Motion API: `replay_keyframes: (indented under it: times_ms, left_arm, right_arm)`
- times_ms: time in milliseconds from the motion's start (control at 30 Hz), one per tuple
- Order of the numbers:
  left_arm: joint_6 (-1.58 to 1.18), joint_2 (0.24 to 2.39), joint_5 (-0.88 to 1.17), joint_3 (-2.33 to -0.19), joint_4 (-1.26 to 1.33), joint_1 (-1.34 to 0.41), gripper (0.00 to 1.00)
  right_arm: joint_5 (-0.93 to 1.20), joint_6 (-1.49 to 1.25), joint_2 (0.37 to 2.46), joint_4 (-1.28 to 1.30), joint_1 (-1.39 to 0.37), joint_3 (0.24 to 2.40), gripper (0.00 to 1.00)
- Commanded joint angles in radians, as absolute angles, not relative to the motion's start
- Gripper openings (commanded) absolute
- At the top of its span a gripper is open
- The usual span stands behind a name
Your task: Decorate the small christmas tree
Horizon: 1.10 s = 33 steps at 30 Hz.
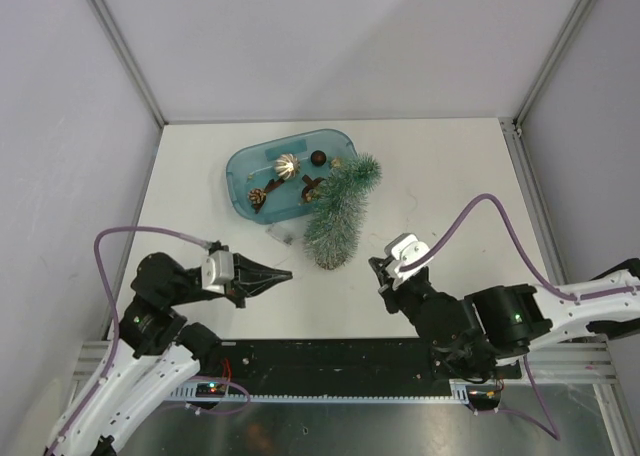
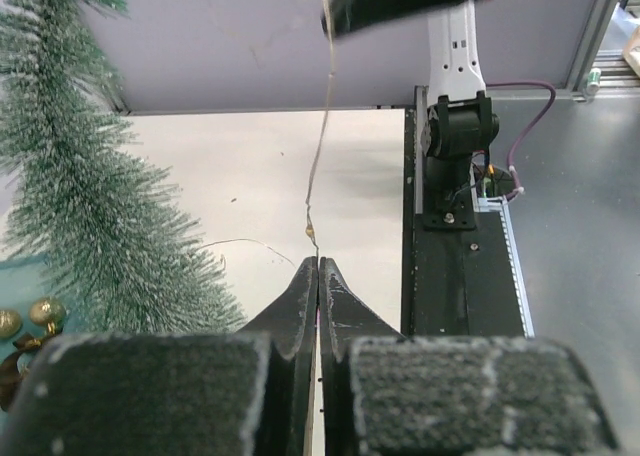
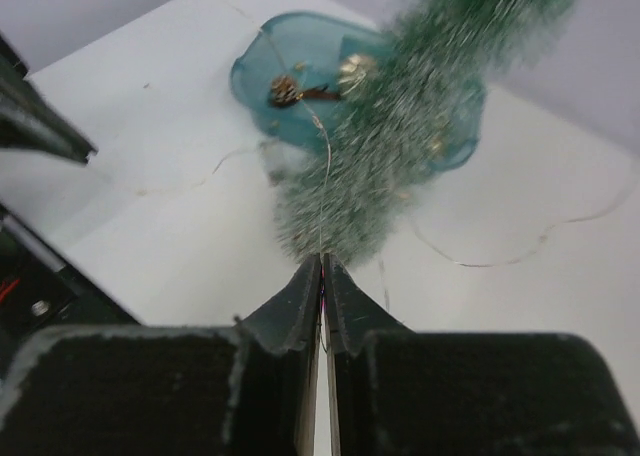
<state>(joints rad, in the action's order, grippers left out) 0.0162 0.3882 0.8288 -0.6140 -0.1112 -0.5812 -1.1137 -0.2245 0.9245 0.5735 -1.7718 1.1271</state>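
Note:
The small christmas tree stands upright on the white table, its tip up in the air, clear of the rim of the blue tub. In the left wrist view the tree fills the left side. A thin wire string runs from my left gripper, which is shut on it, towards the right gripper. My right gripper is shut on the wire just in front of the tree. In the top view, the left gripper and right gripper flank the tree.
The tub holds a gold ornament, a dark brown ball and a pine cone. A loose loop of wire lies on the table right of the tree. The right arm's base stands on the black rail.

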Motion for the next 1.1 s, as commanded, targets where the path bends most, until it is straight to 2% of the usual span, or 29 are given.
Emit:
replay_keyframes:
  times_ms: [0,100,200,300,467,733,1067]
  left_arm:
    - [0.089,0.316,0.793,-0.610,-0.284,-0.568,0.00]
    - [0.126,0.275,0.755,-0.605,-0.351,-0.565,0.00]
    - [0.141,0.238,0.720,-0.598,-0.382,-0.564,0.00]
    - [0.146,0.227,0.687,-0.603,-0.393,-0.564,0.00]
    - [0.123,0.253,0.575,-0.623,-0.397,-0.564,0.00]
    - [0.085,0.376,0.278,-0.665,-0.327,-0.563,0.00]
    - [0.153,0.653,0.047,-0.711,-0.068,-0.536,0.00]
  right_arm:
    - [-1.345,0.076,0.981,0.442,-1.824,1.246,0.08]
    - [-1.401,0.478,0.991,0.113,-1.835,1.258,0.08]
    - [-1.357,0.834,1.001,-0.300,-1.810,1.259,0.08]
    - [-1.271,1.018,1.043,-0.452,-1.744,1.301,0.09]
    - [-1.051,0.820,1.145,-0.143,-1.516,1.521,0.09]
    - [-0.689,0.613,1.363,0.133,-1.133,1.840,0.09]
    - [-0.442,0.485,1.599,0.210,-0.848,2.004,0.08]
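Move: The tree's middle is about 24 cm ahead of my left hand, 12 cm right and 12 cm lower; the clear pack lies 29 cm ahead, 4 cm left and 30 cm below. From my right hand the tree top is some 25 cm straight ahead and 6 cm higher, the tree's middle 22 cm ahead, 7 cm left and 15 cm lower, and the ornament tray 48 cm ahead, 20 cm left and 31 cm below. Still pinching the thin wire in both hands, I lift my right hand steeply, then sweep it forward towards and above the tree top, about 25 cm forward and 18 cm up overall, fingers tipping upward. My left hand first sinks a little leftward, then goes forward along the tree's left side, some 12 cm in all, swinging nearly 40 degrees counter-clockwise. Both grippers stay shut. ##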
